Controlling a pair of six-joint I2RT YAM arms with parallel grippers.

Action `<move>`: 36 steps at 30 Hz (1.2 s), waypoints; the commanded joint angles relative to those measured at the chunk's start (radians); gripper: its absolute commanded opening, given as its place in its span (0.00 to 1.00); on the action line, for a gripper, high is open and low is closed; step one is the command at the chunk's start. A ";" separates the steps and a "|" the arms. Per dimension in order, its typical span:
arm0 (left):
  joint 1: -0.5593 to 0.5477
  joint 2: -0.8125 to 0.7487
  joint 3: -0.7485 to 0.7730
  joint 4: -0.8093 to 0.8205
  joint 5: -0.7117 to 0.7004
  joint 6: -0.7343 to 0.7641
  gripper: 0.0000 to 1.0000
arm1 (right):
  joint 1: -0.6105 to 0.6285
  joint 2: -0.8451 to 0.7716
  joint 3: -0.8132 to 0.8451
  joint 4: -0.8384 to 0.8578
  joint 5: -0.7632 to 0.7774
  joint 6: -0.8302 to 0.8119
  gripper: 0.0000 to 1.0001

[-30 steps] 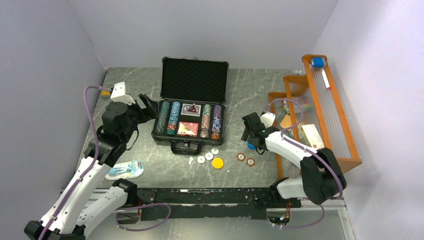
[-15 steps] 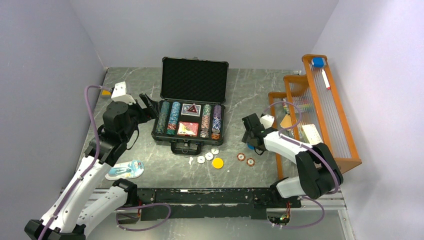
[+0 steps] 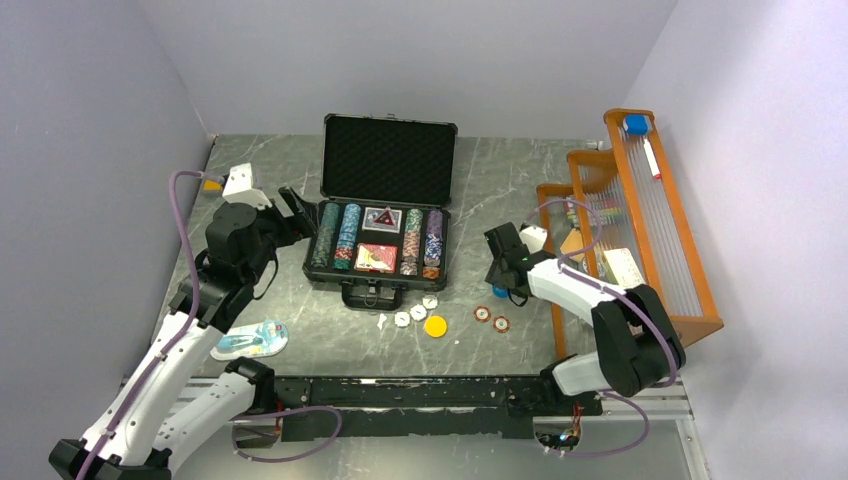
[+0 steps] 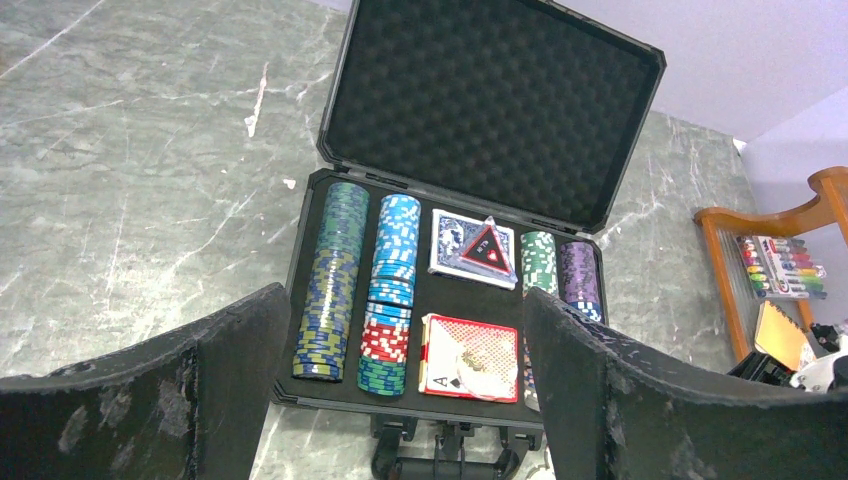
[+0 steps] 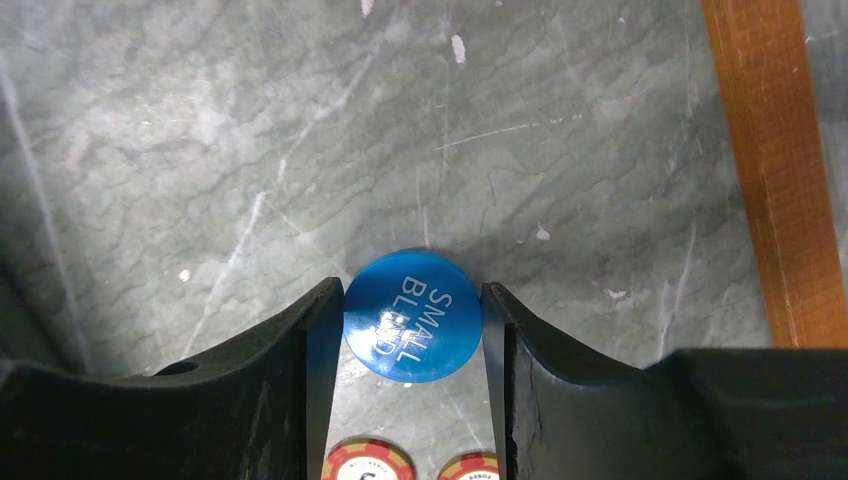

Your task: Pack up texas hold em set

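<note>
The black briefcase (image 3: 388, 130) lies open at mid-table, its foam lid (image 4: 490, 90) upright. Rows of striped poker chips (image 3: 340, 235) and a blue deck (image 3: 382, 219) and a red deck (image 3: 376, 257) fill its tray. My left gripper (image 3: 296, 212) hovers open just left of the case, with nothing between its fingers (image 4: 405, 310). On the table right of the case, my right gripper (image 5: 412, 300) has both fingers against the edges of a blue "SMALL BLIND" disc (image 5: 412, 315). Two red chips (image 5: 368, 462) lie just in front of it. White discs (image 3: 416, 314) and a yellow disc (image 3: 435, 326) lie in front of the case.
An orange wooden rack (image 3: 640, 220) stands along the right side, its edge (image 5: 770, 170) close to my right gripper. A blue-white blister pack (image 3: 250, 339) lies at the near left. The case handle (image 3: 372, 295) juts toward the loose discs.
My right gripper's fingers have closed in from wide apart onto the blue disc's edges. The left arm has stayed still.
</note>
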 commanded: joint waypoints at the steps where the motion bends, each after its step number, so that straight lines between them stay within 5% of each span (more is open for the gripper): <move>1: -0.005 -0.002 0.004 0.018 -0.010 0.009 0.90 | 0.002 -0.051 0.075 -0.051 -0.010 -0.022 0.48; 11: -0.005 -0.013 -0.001 0.019 -0.020 0.008 0.90 | 0.115 -0.004 0.271 -0.039 -0.024 -0.079 0.51; 27: -0.005 -0.030 -0.002 0.019 -0.020 0.010 0.90 | 0.315 0.523 0.921 0.018 -0.121 -0.254 0.52; 36: -0.005 -0.027 -0.004 0.018 -0.016 0.005 0.90 | 0.342 0.687 1.075 -0.006 -0.147 -0.294 0.52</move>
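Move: The blue small-blind button is already pinched between the right fingers at the table. Its destination, the blue card deck with the triangle on it, lies about 17 cm ahead, 29 cm left and 3 cm higher. The red card deck sits some 9 cm nearer than that blue deck, the green-topped chip row roughly 8 cm to its right and 6 cm nearer. From the left hand, the blue deck is about 14 cm ahead, 13 cm right and 25 cm below. The small-blind button, kept pinched in the right fingers, is lifted off the table, then swept left and forward over the right-hand chip rows towards the blue deck and triangle. It travels about 29 cm left, 14 cm forward and 11 cm up, while the hand turns some 35 degrees counter-clockwise and its fingers tilt up towards level. ##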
